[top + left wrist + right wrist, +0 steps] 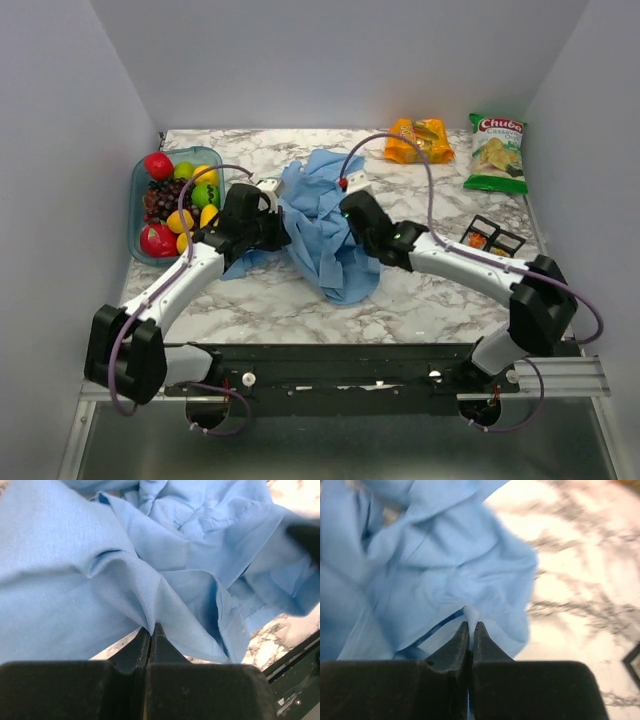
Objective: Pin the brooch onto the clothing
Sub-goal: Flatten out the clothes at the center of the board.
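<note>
The clothing (322, 235), a light blue shirt, lies crumpled in the middle of the marble table. My left gripper (278, 222) is at its left side and is shut on a fold of the fabric (125, 580), with the cloth pinched at the fingertips (151, 628). At the shirt's right side, my right gripper (350, 212) is shut on another raised fold (450, 575), which is nipped between its tips (471, 625). A tiny orange-red piece, likely the brooch (478, 240), sits in a small black tray at the right, away from both grippers.
A clear tub of toy fruit (136, 215) stands at the left, close to the left arm. An orange snack pack (418, 140) and a green chip bag (497, 150) lie at the back right. Two black trays (500, 238) sit by the right arm. Walls enclose the table.
</note>
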Controlling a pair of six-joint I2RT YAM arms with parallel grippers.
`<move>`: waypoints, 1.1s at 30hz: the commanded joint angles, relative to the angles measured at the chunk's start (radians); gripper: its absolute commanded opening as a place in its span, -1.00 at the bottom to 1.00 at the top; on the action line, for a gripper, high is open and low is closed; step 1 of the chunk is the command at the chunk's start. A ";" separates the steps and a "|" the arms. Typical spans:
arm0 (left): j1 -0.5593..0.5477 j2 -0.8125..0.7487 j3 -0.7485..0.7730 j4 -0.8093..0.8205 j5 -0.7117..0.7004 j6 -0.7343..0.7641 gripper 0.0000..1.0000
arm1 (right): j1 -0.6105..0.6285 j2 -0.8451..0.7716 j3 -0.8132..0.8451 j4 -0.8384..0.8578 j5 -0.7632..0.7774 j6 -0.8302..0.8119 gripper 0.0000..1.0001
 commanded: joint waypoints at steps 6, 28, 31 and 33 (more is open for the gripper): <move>-0.271 -0.236 -0.129 0.006 -0.175 -0.143 -1.00 | -0.151 -0.218 0.225 -0.027 -0.098 -0.152 -0.92; -0.440 -0.215 0.131 0.105 -0.427 0.004 0.98 | -0.153 -0.306 0.374 -0.162 -0.502 -0.081 -0.96; -0.439 -0.149 0.165 0.141 -0.439 0.007 0.97 | -0.154 -0.320 0.357 -0.162 -0.514 -0.075 -0.95; -0.439 -0.121 0.185 0.179 -0.410 0.009 0.94 | -0.154 -0.326 0.351 -0.162 -0.520 -0.072 -0.95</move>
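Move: The middle of the crumpled clothing lies about 8 cm to the left hand's right and 3 cm ahead; the bare near table lies some 12 cm back and 6 cm right of that hand, both roughly 6 cm below. The fruit basket is about 24 cm left of it and 8 cm ahead. From the right hand, the clothing's middle is about 9 cm left, 1 cm ahead and 6 cm below; the orange bag is some 12 cm right and 21 cm ahead. Back about 12 cm and somewhat right, the left hand quickly draws its pinch of clothing over the near table, opens wide to let go, then rises and swings forward and right towards the right hand. Meanwhile the right hand, keeping its pinch, sweeps up some 23 cm with an early swing forward and right that it then reverses, its left side rolling up. ##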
